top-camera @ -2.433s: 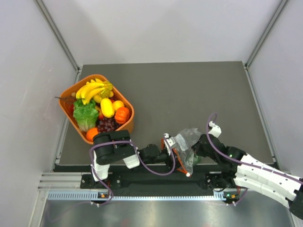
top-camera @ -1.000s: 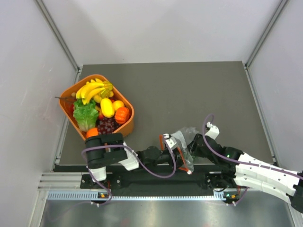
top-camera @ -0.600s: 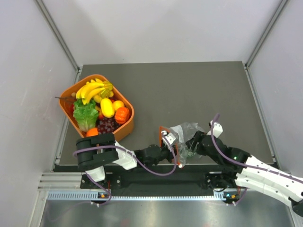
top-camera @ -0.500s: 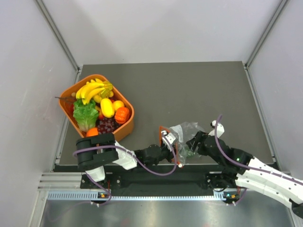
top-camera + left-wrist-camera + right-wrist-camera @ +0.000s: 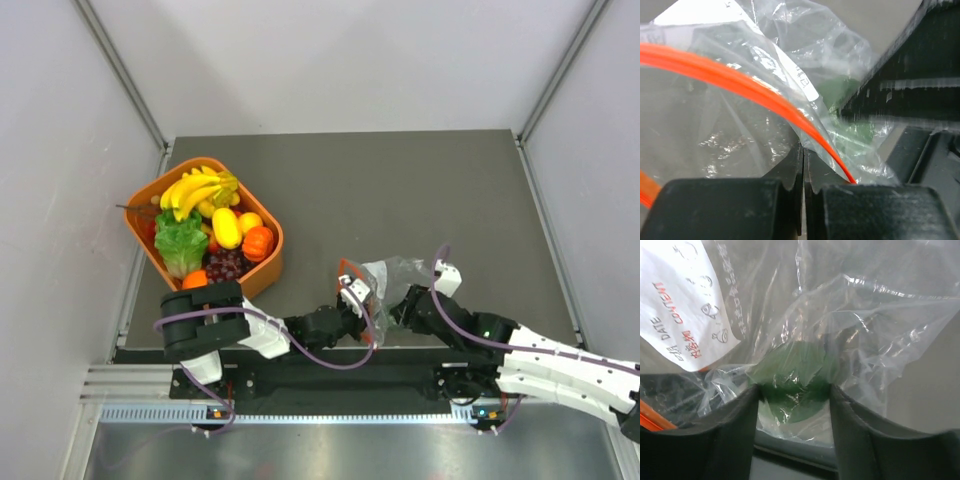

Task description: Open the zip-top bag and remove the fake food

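Observation:
The zip-top bag (image 5: 400, 272) is crumpled clear plastic lying near the table's front edge, between my two arms. In the left wrist view my left gripper (image 5: 804, 150) is shut on the bag's film right beside the orange zip strip (image 5: 740, 80). My left gripper (image 5: 358, 305) sits at the bag's left end. My right gripper (image 5: 398, 308) reaches in from the right. In the right wrist view my right gripper (image 5: 794, 390) presses from both sides on a dark green piece of fake food (image 5: 790, 372) through the plastic. A white label (image 5: 685, 310) is stuck on the bag.
An orange basket (image 5: 268, 225) at the left holds bananas (image 5: 195, 190), lettuce (image 5: 180, 245), grapes and other toy fruit. The black base rail (image 5: 330, 375) runs just below the bag. Grey walls enclose the dark table (image 5: 400, 190).
My left gripper has shut on the bag's mouth and moved slightly toward the back of the table. My right gripper opened, moved in and is closing round the green piece inside the bag.

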Robot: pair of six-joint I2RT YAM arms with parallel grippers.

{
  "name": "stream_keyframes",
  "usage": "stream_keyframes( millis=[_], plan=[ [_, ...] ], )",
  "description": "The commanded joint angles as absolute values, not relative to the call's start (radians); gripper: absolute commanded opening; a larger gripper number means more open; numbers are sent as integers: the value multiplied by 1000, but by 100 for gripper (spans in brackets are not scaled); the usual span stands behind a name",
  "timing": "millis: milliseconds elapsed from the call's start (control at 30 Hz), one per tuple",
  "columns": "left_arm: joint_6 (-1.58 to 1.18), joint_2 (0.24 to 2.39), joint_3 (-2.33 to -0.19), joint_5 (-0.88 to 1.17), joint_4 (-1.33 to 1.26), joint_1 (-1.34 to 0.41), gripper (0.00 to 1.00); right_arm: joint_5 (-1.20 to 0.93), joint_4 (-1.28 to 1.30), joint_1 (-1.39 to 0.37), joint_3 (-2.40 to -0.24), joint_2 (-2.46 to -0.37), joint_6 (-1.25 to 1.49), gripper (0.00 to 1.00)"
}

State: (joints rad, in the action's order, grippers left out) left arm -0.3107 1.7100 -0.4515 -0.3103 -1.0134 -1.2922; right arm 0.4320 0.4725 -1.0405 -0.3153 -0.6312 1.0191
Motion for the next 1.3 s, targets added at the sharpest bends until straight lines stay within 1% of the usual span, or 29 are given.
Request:
stream_keyframes(
  millis=[0, 67, 100, 133, 167, 200, 267, 367, 500, 733, 767, 833, 933, 967, 1167, 1267],
  plan=[
    [-301, 1674, -468, -281, -1047, -1310, 0, 449, 457, -1074, -313, -734, 1052, 38],
    [-291, 1663, -454, -239, -1066, -1312, 0, 459, 427, -1078, -307, -758, 1055, 27],
    [-290, 1660, -450, -226, -1074, -1315, 6, 462, 419, -1080, -304, -765, 1057, 15],
    [-290, 1658, -445, -215, -1089, -1315, 16, 465, 402, -1081, -296, -775, 1058, 11],
    [-288, 1654, -431, -189, -1103, -1313, 35, 469, 396, -1080, -293, -778, 1058, 6],
    [-288, 1651, -422, -177, -1121, -1313, 41, 471, 391, -1080, -290, -778, 1060, 0],
    [-288, 1648, -391, -150, -1183, -1313, 52, 476, 385, -1080, -281, -778, 1061, 0],
    [-290, 1640, -359, -138, -1232, -1313, 59, 486, 390, -1080, -270, -770, 1068, 0],
    [-291, 1628, -356, -181, -1181, -1313, 60, 495, 406, -1080, -256, -758, 1078, 0],
    [-285, 1672, -388, -175, -1167, -1315, 63, 492, 411, -1081, -239, -732, 1088, 0],
    [-284, 1678, -393, -167, -1173, -1313, 64, 489, 414, -1080, -239, -732, 1089, 0],
    [-284, 1700, -414, -147, -1167, -1313, 72, 489, 416, -1080, -238, -726, 1088, 0],
    [-290, 1730, -431, -134, -1193, -1313, 74, 491, 417, -1080, -241, -721, 1088, 0],
    [-293, 1738, -434, -130, -1203, -1313, 77, 488, 417, -1081, -241, -721, 1088, 0],
    [-285, 1786, -489, -130, -1175, -1315, 79, 482, 410, -1080, -245, -719, 1085, 0],
    [-270, 1804, -535, -143, -1108, -1315, 80, 477, 405, -1081, -247, -721, 1085, 0]
  ],
)
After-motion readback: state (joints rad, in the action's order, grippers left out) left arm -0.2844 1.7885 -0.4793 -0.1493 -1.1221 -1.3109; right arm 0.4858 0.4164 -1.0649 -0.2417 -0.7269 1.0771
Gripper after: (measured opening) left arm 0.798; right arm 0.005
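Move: Some 7 cm to the left hand's right, level forward and about 3 cm lower, lies the green avocado in the zip-top bag; the bag's orange zip strip centres about 4 cm ahead and 3 cm left of that hand, its white label 9 cm ahead and 2 cm right. For the right hand, the bag film to pinch is 3 cm straight ahead, roughly level, with the avocado 1 cm ahead, 1 cm left and 3 cm down. Closing as it pushes about 3 cm forward, the right hand pinches the bag film beyond the avocado, then draws it back and down some 5 cm and keeps hold. The left hand lets go of the film at the mouth, opens wide while backing 3 cm towards the base, turns about 10 degrees clockwise, then slides 3 cm right under the zip strip, its open fingers coming around the avocado. ##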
